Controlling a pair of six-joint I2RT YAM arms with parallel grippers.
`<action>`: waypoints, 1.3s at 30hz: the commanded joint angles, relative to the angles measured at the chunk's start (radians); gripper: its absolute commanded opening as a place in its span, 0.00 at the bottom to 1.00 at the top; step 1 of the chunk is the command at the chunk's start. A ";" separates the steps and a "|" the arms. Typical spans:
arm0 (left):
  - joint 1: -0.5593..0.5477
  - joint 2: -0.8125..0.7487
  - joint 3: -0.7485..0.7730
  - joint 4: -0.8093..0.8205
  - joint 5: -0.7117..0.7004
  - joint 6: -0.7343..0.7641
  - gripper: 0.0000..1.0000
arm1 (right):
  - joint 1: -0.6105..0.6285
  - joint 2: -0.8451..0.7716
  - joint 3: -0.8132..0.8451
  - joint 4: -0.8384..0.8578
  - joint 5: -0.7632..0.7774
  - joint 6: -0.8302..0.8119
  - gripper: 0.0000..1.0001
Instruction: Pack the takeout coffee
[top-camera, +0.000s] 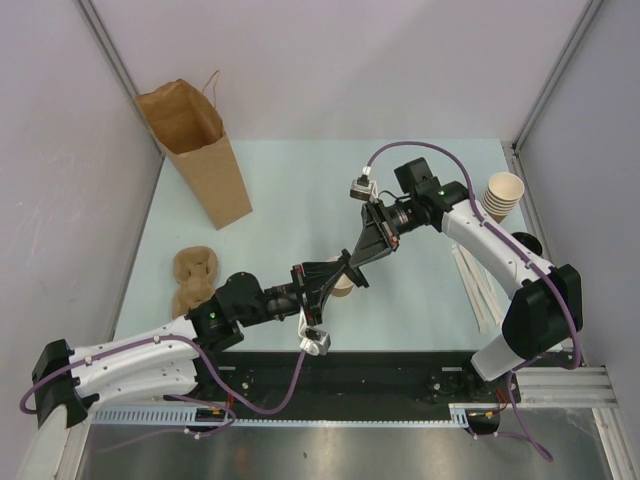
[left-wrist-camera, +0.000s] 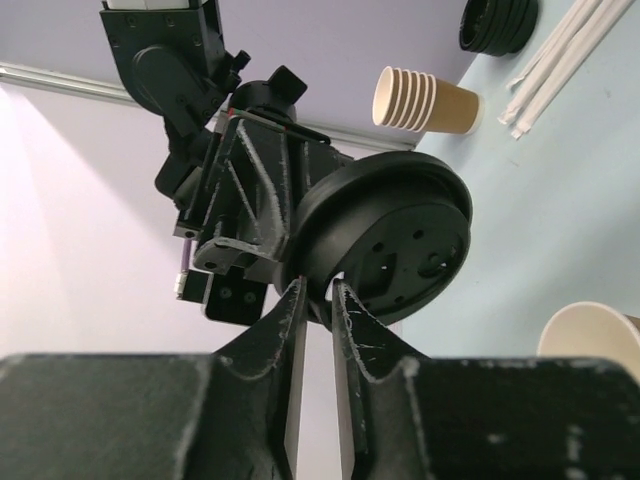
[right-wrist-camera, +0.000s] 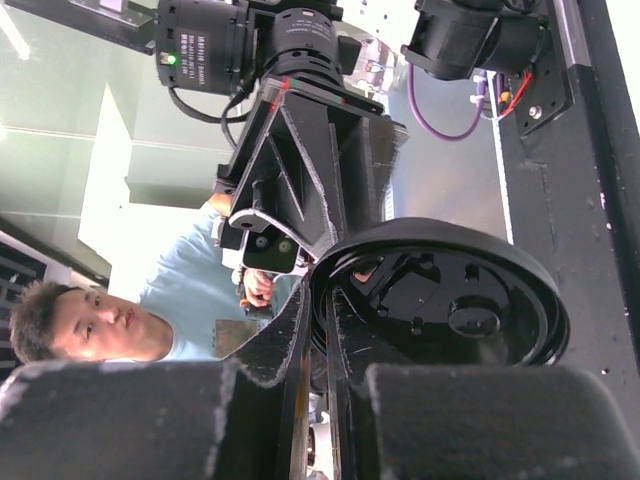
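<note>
A round black lid (left-wrist-camera: 400, 240) hangs in the air over the middle of the table, both grippers at its rim. My right gripper (right-wrist-camera: 318, 295) is shut on the edge of the lid (right-wrist-camera: 450, 300). From the opposite side my left gripper (left-wrist-camera: 316, 288) has its jaws nearly together, the lid's rim between the tips. The two grippers meet tip to tip (top-camera: 350, 270). Just below them a lidless tan cup (top-camera: 343, 288) stands on the table, also in the left wrist view (left-wrist-camera: 590, 335). The takeout coffee as a lidded cup is out of view. The brown paper bag (top-camera: 195, 150) stands open at the far left.
A stack of lidless tan cups (top-camera: 503, 195) lies at the far right, with a stack of black lids (left-wrist-camera: 497, 22) and white sticks (top-camera: 475, 285) close by. A brown moulded two-cup carrier lies near the left arm. Grey walls enclose the table.
</note>
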 joint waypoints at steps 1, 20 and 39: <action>-0.006 0.017 0.017 0.054 -0.005 0.021 0.17 | 0.026 -0.032 -0.004 0.020 -0.180 0.020 0.00; -0.006 0.056 0.334 -0.545 -0.197 -0.491 0.00 | -0.343 -0.024 -0.008 0.610 -0.043 0.470 0.78; 0.166 0.662 0.965 -1.276 -0.129 -1.310 0.00 | -0.596 -0.169 0.199 -0.042 0.841 -0.377 1.00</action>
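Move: The black lid hangs on edge between both fingertips, its middle about 3 cm below either hand, some 2 cm to the left hand's right and 1 cm to the right hand's left. The open cup stands about 5 cm ahead of both hands and 22 cm below. From the right hand the straws lie about 4 cm ahead, 30 cm right; the cup stack about 21 cm ahead, 35 cm right, both 20-odd cm below. Left pinches the lid; right opens, swinging 28 cm forward-right; left turns fingers down, sinking about 11 cm towards cup. ##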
